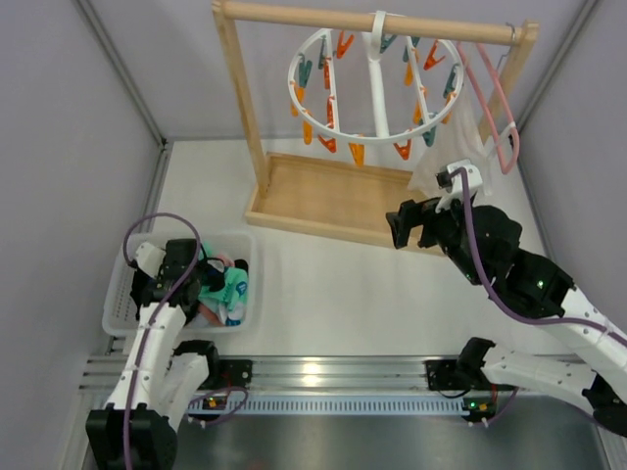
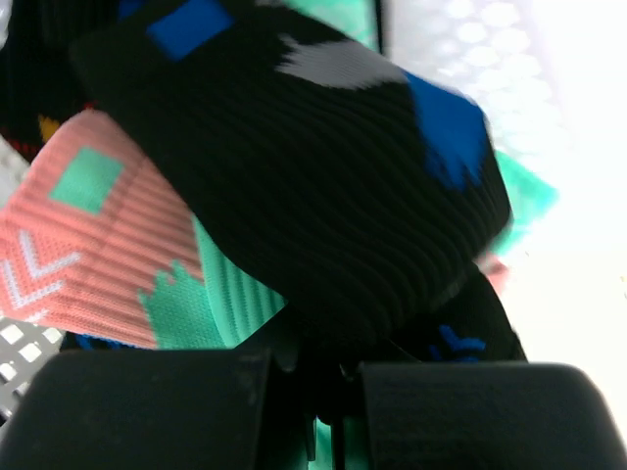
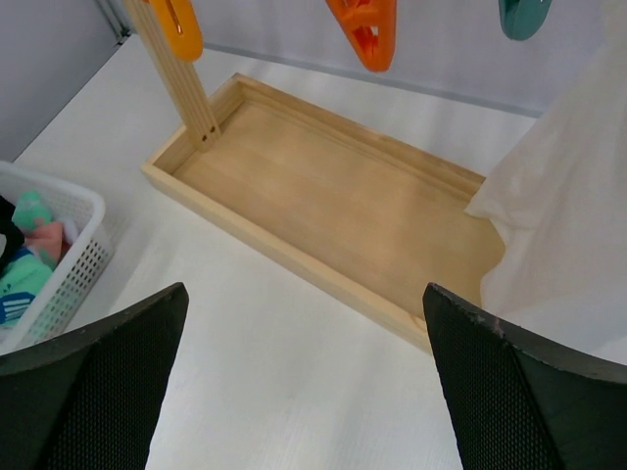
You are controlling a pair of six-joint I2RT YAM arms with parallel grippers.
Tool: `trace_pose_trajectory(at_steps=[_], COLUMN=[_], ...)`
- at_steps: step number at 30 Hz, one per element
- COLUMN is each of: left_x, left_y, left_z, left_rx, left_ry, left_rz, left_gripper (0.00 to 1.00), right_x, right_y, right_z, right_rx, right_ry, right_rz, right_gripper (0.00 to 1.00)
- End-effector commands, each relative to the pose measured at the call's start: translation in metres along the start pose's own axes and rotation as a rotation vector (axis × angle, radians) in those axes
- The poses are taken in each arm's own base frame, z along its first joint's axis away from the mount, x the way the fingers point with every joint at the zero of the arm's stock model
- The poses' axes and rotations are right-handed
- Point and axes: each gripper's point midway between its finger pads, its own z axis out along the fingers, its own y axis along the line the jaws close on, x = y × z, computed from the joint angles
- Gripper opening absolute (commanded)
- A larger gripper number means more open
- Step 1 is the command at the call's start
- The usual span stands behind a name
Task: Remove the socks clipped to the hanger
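The white ring hanger [image 1: 377, 93] hangs from the wooden bar, and its orange and teal clips dangle with nothing in them. The socks [image 1: 223, 289] lie piled in a white basket [image 1: 125, 305] at the near left. My left gripper [image 1: 199, 272] is down in that basket. In its wrist view a black sock with blue patches [image 2: 313, 186] fills the frame over a pink sock [image 2: 88, 245] and a teal one [image 2: 220, 304]. The left gripper [image 2: 333, 360] is shut, with the black sock right at its tips. My right gripper [image 1: 409, 227] [image 3: 304, 294] is open above the table, with nothing between its fingers.
The wooden rack's base tray [image 1: 323, 196] [image 3: 333, 196] lies just beyond the right gripper. A white cloth [image 1: 446, 147] [image 3: 568, 225] hangs at the right on a pink wire hanger [image 1: 495, 98]. An orange clip [image 3: 364, 29] hangs above. The basket [image 3: 73, 211] shows at the left.
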Motion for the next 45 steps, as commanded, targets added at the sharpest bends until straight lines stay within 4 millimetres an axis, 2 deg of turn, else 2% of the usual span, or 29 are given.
trace_pose_trajectory(at_steps=[1,2,4,9,11,14,18,19,20,22,23,27,28,29,30,31,32,33,34,36,37,41,45], left_x=[0.008,0.004,0.012,0.013,-0.001,-0.024,-0.06,-0.062,-0.069,-0.078,-0.083,-0.108,-0.122,-0.128,-0.131,-0.129,-0.142,-0.133,-0.129,-0.124,-0.115,-0.12,-0.131], left_y=[0.005,0.011,0.02,0.022,0.012,0.0,-0.017,-0.01,-0.008,-0.003,0.006,0.008,0.002,-0.014,-0.026,-0.043,-0.057,-0.071,-0.081,-0.094,-0.105,-0.101,-0.091], left_z=[0.013,0.014,0.02,0.023,0.014,-0.004,-0.04,-0.043,-0.05,-0.061,-0.066,-0.098,-0.115,-0.127,-0.134,-0.13,-0.147,-0.149,-0.145,-0.16,-0.177,-0.203,-0.231], left_rx=[-0.003,-0.019,-0.045,-0.048,-0.004,0.079,0.185,0.161,0.165,0.158,0.136,0.203,0.245,0.322,0.37,0.393,0.444,0.508,0.52,0.594,0.701,0.761,0.792], left_ry=[-0.002,-0.033,-0.034,-0.034,-0.064,-0.12,-0.195,-0.206,-0.227,-0.258,-0.289,-0.383,-0.408,-0.4,-0.404,-0.362,-0.372,-0.327,-0.289,-0.267,-0.259,-0.299,-0.344], left_rz=[-0.174,-0.191,-0.206,-0.213,-0.202,-0.195,-0.202,-0.196,-0.206,-0.216,-0.225,-0.202,-0.194,-0.164,-0.016,0.087,0.15,0.299,0.36,0.416,0.491,0.535,0.549], left_gripper=[0.0,0.0,0.05,0.04,0.06,0.18,0.49,0.63,0.69,0.92,0.98,0.98,0.98,0.98,0.98,0.98,0.98,0.98,0.98,0.98,0.98,0.98,0.98], right_x=[-0.006,-0.004,0.006,0.011,0.009,0.004,0.002,0.001,0.001,-0.002,-0.003,-0.008,-0.01,-0.01,-0.01,-0.007,-0.007,-0.006,-0.003,-0.003,0.0,0.011,0.008], right_y=[0.002,0.002,0.0,-0.002,-0.004,-0.009,-0.015,-0.016,-0.017,-0.019,-0.022,-0.029,-0.03,-0.034,-0.038,-0.043,-0.054,-0.062,-0.074,-0.085,-0.092,-0.115,-0.135], right_z=[-0.008,-0.009,-0.012,-0.021,-0.025,-0.029,-0.032,-0.033,-0.032,-0.034,-0.034,-0.036,-0.037,-0.038,-0.039,-0.041,-0.044,-0.048,-0.053,-0.064,-0.073,-0.1,-0.124], right_rx=[-0.037,-0.039,-0.046,-0.059,-0.058,-0.04,-0.017,-0.016,-0.011,-0.003,0.019,0.054,0.056,0.078,0.093,0.114,0.171,0.206,0.263,0.292,0.304,0.355,0.399], right_ry=[-0.064,-0.064,-0.062,-0.068,-0.07,-0.076,-0.085,-0.089,-0.089,-0.094,-0.094,-0.096,-0.099,-0.099,-0.097,-0.091,-0.097,-0.105,-0.103,-0.117,-0.113,-0.102,-0.12], right_rz=[0.082,0.089,0.11,0.138,0.138,0.135,0.132,0.131,0.129,0.127,0.126,0.118,0.113,0.11,0.096,0.082,0.08,0.08,0.072,0.069,0.066,0.077,0.053], right_gripper=[1.0,0.99,0.99,0.99,0.99,0.99,1.0,0.99,0.99,0.99,0.99,0.99,0.99,0.99,0.99,1.0,1.0,0.99,0.99,0.99,0.99,0.99,1.0])
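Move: The left hand, still gripping a black sock, is over the white basket, whose middle lies about 2 cm back, 3 cm right and 7 cm below. The teal socks in the basket are some 10 cm right and 3 cm back of the hand; the stand's left post rises about 17 cm ahead and 18 cm right. From the empty right hand, the basket is roughly 46 cm left, 3 cm back and 33 cm down. Left hand dips 3 cm, releases the black sock and rises about 27 cm; right hand swings 14 cm right. ##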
